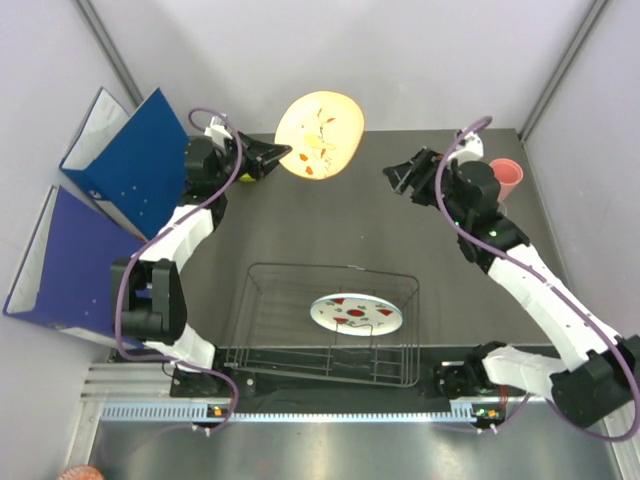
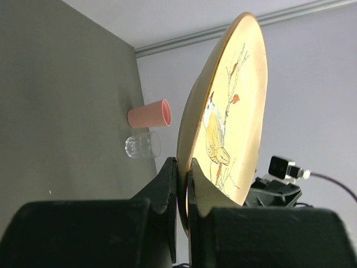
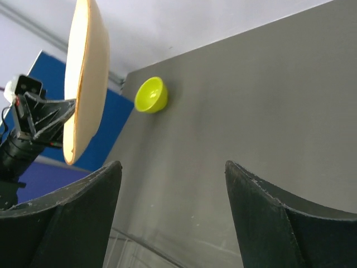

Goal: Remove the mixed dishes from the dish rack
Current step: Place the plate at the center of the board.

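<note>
My left gripper (image 1: 280,152) is shut on the rim of the pale orange-tan plate (image 1: 318,135) and holds it raised and tilted over the table's far edge. The left wrist view shows my left gripper (image 2: 183,162) clamped on the plate (image 2: 228,111), which has a bird drawing. The white plate with red marks (image 1: 356,313) lies in the black wire dish rack (image 1: 250,300). My right gripper (image 1: 398,175) is open and empty above the table, as the right wrist view (image 3: 173,163) shows. The pink cup (image 1: 505,178) stands at the far right, beside the glass tumbler (image 2: 142,146). The green bowl (image 3: 151,94) sits at the far left.
Two blue ring binders (image 1: 130,160) stand along the left wall. Grey walls close in the table at the back and sides. The rack sits near the front edge between the arm bases.
</note>
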`<state>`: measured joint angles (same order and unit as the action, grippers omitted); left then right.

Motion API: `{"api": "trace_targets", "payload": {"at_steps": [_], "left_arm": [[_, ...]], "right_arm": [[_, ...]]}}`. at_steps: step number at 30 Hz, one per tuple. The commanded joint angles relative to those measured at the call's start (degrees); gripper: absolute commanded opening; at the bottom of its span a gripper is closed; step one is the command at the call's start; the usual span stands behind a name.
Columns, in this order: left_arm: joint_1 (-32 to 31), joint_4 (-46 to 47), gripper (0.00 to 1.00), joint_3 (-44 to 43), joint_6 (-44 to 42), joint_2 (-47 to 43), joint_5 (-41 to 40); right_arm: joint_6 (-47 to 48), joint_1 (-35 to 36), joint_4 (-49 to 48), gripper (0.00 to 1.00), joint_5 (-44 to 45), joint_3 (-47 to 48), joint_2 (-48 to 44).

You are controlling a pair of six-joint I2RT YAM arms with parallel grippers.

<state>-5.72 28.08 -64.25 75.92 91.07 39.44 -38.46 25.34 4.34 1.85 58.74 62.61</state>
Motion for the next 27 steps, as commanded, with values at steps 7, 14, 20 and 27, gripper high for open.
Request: {"api": "trace_targets", "payload": {"at_steps": [7,14,20,27], "left_arm": [[-2.4,-9.2,0.00,-6.6,-13.5,-6.9,-2.8],[-3.9,-11.8,0.00,-6.9,-16.1,-8.0,-4.1],[-5.1,-13.0,0.00,-6.9,-17.3,-8.9,-4.5],[-6.1,-14.4,0.00,-6.9,-18.5,-9.6,-5.3]], "right_arm": [[-4.0,0.4,-9.0,0.74,-9.4,8.8,6.0],[-4.3,1.5,-9.7,0.72,-10.8,11.8,11.1],[-3.5,2.3,-7.5,0.71,-8.6,11.7,13.1],[-2.2,2.5,-6.1,0.71,-6.9,11.6,13.8]]}}
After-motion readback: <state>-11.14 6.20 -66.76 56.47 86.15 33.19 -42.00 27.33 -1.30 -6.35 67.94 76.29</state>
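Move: The left hand already grips the bird plate by its rim; the board's centre lies some 17 cm to its right, level fore-and-aft, 30 cm below, with the yellow bowl about 20 cm ahead and 12 cm left, 27 cm below. From the open right hand, the bird plate's middle is about 16 cm left and 12 cm ahead at similar height; the board's centre is some 7 cm left, 7 cm ahead, 31 cm below. Right hand, open, arcs 6 cm left and forward towards the plate; left keeps hold, lowering, withdrawing, rolling 15 degrees. ##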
